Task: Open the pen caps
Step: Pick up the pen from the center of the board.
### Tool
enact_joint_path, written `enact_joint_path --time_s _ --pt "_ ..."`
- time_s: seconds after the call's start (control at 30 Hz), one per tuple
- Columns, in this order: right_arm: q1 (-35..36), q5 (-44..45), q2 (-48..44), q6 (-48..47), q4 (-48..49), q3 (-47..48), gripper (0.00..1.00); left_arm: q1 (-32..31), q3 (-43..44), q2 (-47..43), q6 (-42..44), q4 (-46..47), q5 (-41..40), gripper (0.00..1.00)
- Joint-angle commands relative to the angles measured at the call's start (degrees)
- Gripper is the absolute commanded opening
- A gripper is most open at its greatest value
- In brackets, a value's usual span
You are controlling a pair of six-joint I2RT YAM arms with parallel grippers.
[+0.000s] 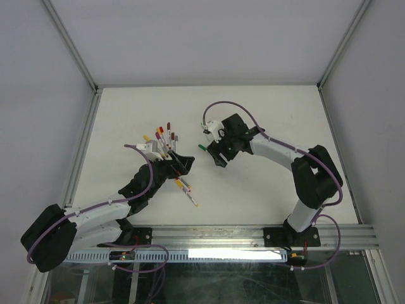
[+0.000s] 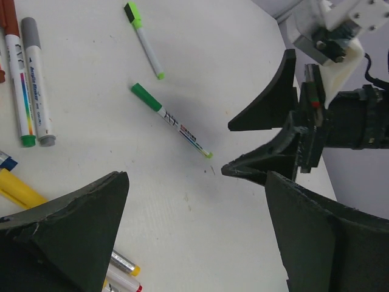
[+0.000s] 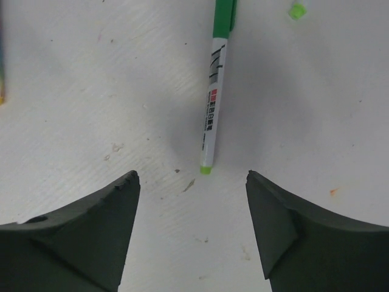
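Note:
A white pen with a green pen cap lies on the table, its light-green tail end just ahead of my right gripper. That gripper is open, low over the table, with nothing between its fingers. In the left wrist view the same pen and its cap lie beyond my left gripper, which is open and empty. The right gripper's dark fingers show at the pen's tail end. From above, the green cap lies between the left gripper and the right gripper.
A second pen with a light-green cap lies farther off. Capped pens, red-brown and grey, lie at the left, and a yellow one nearer. A cluster of pens sits by the left wrist, and more pens lie nearer the bases.

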Motion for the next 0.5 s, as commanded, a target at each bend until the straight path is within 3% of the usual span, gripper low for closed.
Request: enact_joint_path --time_s 0.0,0.13,0.47 --pt "0.5 3.5 4.8 2.2 1.6 7.4 0.70 -0.4 -1.8 -4.2 -1.2 -0.3 -4.4 0.99" --pt "0.9 2.2 10.8 2.5 -1.4 12.6 0.56 -0.4 -3.5 -6.9 -1.5 -1.5 -6.3 0.99" --pt "1.9 4.0 15.6 2.3 -2.5 14.0 0.38 -0.5 -4.0 -7.6 -1.3 -1.6 -6.8 0.99"
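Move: The green-capped pen's middle is about 5 cm ahead of the right hand, 6 cm to its left and 6 cm below, the cap end pointing forward-left. The lime-capped pen lies some 10 cm beyond it and 2 cm farther left; the grey-capped marker is about 14 cm left of it and 3 cm farther out. From the left hand the green-capped pen is roughly 8 cm ahead, 10 cm right and 10 cm down. The right hand sinks 4 cm, heading forward-left to the pen's tail half, fingers narrowing; the left shifts 3 cm left. ##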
